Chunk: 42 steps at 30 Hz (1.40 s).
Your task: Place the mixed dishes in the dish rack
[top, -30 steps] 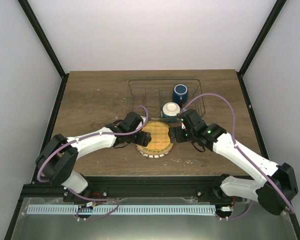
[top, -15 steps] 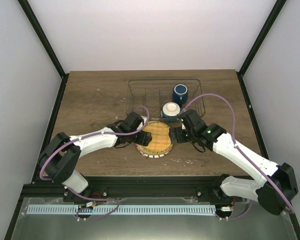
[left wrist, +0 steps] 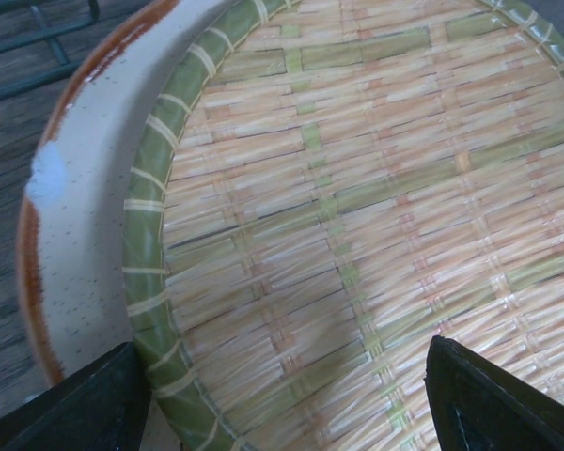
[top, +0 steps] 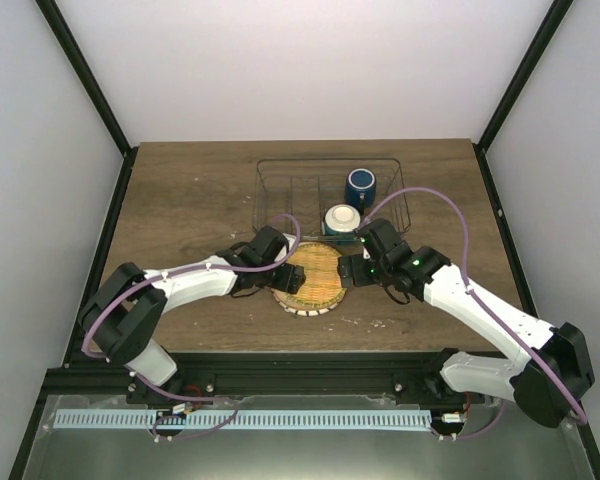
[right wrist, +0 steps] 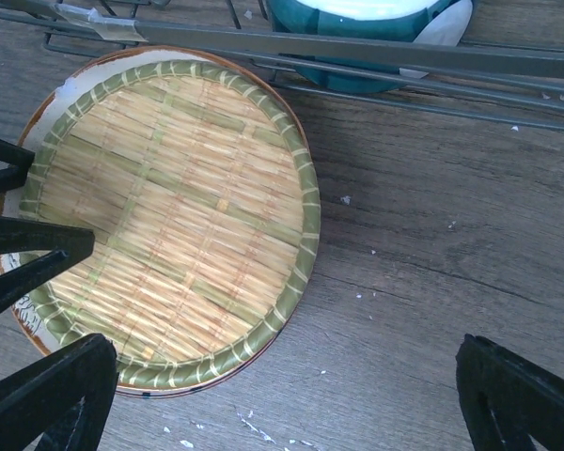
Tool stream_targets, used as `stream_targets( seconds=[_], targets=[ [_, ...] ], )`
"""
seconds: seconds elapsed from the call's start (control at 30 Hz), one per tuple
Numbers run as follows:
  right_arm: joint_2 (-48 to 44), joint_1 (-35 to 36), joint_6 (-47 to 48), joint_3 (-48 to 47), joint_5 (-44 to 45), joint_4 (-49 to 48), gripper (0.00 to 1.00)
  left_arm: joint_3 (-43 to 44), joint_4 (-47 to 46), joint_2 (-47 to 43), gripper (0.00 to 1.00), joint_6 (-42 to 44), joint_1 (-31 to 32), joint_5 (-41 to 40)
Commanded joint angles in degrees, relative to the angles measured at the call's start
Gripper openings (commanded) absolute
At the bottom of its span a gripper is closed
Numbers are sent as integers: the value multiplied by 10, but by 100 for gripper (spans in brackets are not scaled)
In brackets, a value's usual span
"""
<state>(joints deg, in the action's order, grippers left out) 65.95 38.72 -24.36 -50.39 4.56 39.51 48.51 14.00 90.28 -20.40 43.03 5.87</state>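
The yellow-orange woven plate [top: 312, 276] [left wrist: 376, 188] [right wrist: 169, 211] lies on the cream plate [top: 302, 311] [left wrist: 80, 197] [right wrist: 43, 116] on the table in front of the dish rack [top: 280, 190] [right wrist: 376, 45]. Only the cream plate's rim shows round it. Inside the rack sit the small bowl [top: 341, 220] [right wrist: 357, 28] and the dark blue mug [top: 361, 186]. My left gripper [top: 291, 277] [left wrist: 287, 404] is open low over the woven plate's left rim, one finger over the cream rim, the other over the weave. My right gripper [top: 349, 268] [right wrist: 282, 399] hangs open at the plates' right edge, holding nothing.
The wooden table [top: 180, 200] [right wrist: 432, 244] carries small white crumbs near the plates. The rack's front wire runs just behind the plates. Dark frame posts and white walls enclose the table on three sides.
The left arm has crept slightly lower and rightward over the plates. The right arm, plates, bowl and mug have not moved.
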Motion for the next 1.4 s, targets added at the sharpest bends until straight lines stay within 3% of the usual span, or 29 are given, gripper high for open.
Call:
stream_targets(
  seconds=[0.0, 0.3, 0.63, 0.93, 1.1, 1.37],
  targets=[
    [0, 1, -4, 1, 9, 8, 100, -21, -27, 21, 81, -7, 1, 27],
    [3, 3, -4, 1, 9, 10, 100, -77, -87, 8, 73, -39, 1, 64],
    [8, 6, -7, -5, 13, 17, 100, -108, -131, 10, 31, -55, 0, 82],
    [14, 8, -10, -10, 18, 24, 100, -124, -144, -11, 6, -53, -2, 86],
    [8, 8, -10, -22, 10, 25, 100, -129, -131, -69, 0, -51, -2, 81],
    [-15, 8, -10, -5, -53, -27, 100, -144, -95, -187, 0, -55, -11, 71]
  ],
)
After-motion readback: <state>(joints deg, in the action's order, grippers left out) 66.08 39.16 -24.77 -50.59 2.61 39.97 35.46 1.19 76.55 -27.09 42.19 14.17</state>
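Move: From the left hand the woven tray's middle lies about 5 cm to the right, level fore-and-aft and some 3 cm below, its left rim between the open fingers. The bird plate sits directly under the tray. The upturned bowl is roughly 12 cm ahead and 10 cm right, inside the dish rack, whose middle is about 16 cm ahead and 8 cm right. From the right hand the tray is some 7 cm left, 2 cm ahead and 11 cm below. Ease the left gripper about 1.5 cm down, slightly right and back, swinging its fingertips some 10 degrees further to the right, and close the fingers on the woven tray's left rim, one finger on either side. With the rim pinched, draw back a little more and lift, about 5 cm up from the lowest point, away from the bird plate. ##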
